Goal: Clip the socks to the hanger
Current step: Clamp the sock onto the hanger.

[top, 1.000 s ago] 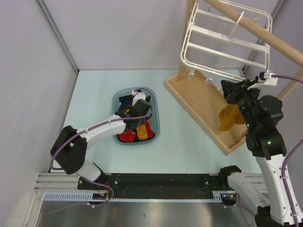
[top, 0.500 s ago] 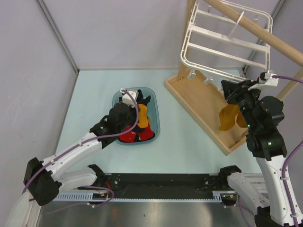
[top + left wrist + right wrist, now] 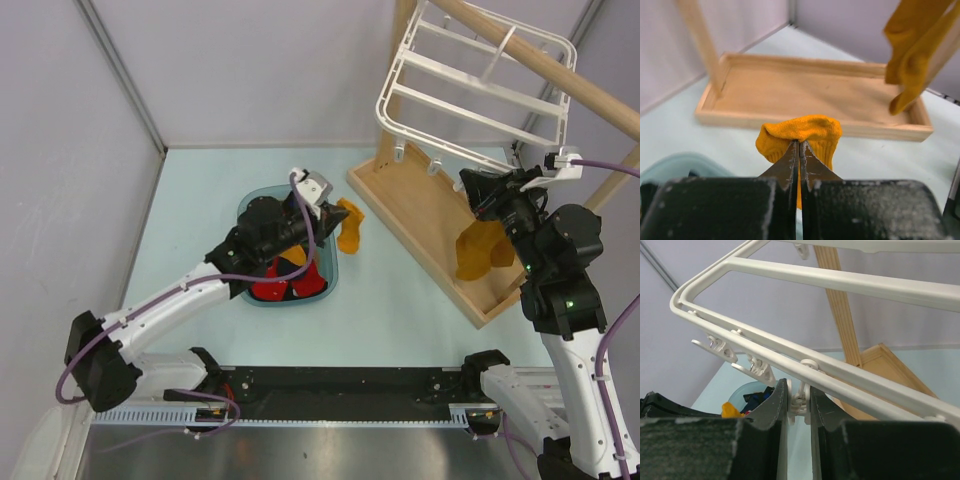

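Note:
My left gripper is shut on a short mustard-yellow sock and holds it in the air just right of the basin, towards the wooden rack. In the left wrist view the sock is folded over the closed fingertips of the gripper. The white hanger hangs tilted from the wooden rod. My right gripper is shut on one of its dangling clips, and the jaws press the clip from both sides. More mustard sock fabric hangs below the hanger's near edge, also in the left wrist view.
A teal basin holds red and navy socks and some yellow fabric. The wooden rack's base tray lies at the right, with its upright post and round rod above. Grey walls close in the left and back.
My left arm has lifted the yellow sock out of the basin and carried it right towards the rack. The hanger has shifted slightly left in my right gripper's hold.

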You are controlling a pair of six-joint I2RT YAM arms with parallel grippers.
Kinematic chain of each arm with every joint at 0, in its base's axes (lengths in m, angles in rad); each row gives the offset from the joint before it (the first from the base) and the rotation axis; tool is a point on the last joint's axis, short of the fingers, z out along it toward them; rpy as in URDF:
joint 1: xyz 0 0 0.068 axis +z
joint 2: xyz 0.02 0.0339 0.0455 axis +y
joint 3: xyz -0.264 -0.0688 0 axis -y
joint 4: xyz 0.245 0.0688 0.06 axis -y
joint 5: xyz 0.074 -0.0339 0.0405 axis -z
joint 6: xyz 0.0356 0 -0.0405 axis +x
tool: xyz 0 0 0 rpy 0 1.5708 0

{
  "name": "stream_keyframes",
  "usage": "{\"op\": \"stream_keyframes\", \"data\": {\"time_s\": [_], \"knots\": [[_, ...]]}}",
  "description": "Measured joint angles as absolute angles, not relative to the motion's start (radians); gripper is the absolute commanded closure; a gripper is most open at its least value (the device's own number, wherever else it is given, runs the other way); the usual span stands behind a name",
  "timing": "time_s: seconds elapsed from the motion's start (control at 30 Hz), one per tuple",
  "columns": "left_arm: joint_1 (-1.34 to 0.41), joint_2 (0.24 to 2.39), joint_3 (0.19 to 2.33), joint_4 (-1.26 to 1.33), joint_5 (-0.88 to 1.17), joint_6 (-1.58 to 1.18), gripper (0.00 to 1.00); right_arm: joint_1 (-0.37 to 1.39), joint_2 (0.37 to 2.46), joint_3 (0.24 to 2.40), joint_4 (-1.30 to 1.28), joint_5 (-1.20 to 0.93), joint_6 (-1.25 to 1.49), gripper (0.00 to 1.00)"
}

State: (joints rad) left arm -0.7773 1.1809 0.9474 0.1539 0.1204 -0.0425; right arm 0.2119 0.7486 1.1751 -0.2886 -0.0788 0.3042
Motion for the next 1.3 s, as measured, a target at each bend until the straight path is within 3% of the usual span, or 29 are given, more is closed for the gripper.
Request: {"op": "stream_keyframes", "data": {"time_s": [0.6,1.3], "knots": [[-0.938,1.584,1.453,0.179,0.222,0.028,1.0,0.202,0.757,1.175,-0.246,-0.212,0.263,1.0],[-0.977,1.655,1.601,0.094,0.25,0.064,0.99,0.197,0.774,1.175,-0.224,-0.273,0.25,1.0]]}}
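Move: The clip for this sock is already between my right fingertips. From my left hand, which grips the sock's end, that clip is about 21 cm to the right, level fore and aft, and roughly 11 cm higher. Two free clips at that height are nearer: 17 cm right and 3 cm ahead, and 10 cm right and 6 cm ahead. The hanging sock is 28 cm right, 6 cm back, at my left hand's height. I swing my left hand to the right by about 16 cm and lift it some 9 cm, fast at first and then creeping up, carrying the sock in under the hanger rim towards the held clip. Its fingers stay shut while the wrist turns about 20 degrees clockwise and noses up a little. My right hand keeps its pinch on the clip and brings it a few centimetres left, turning counter-clockwise. ##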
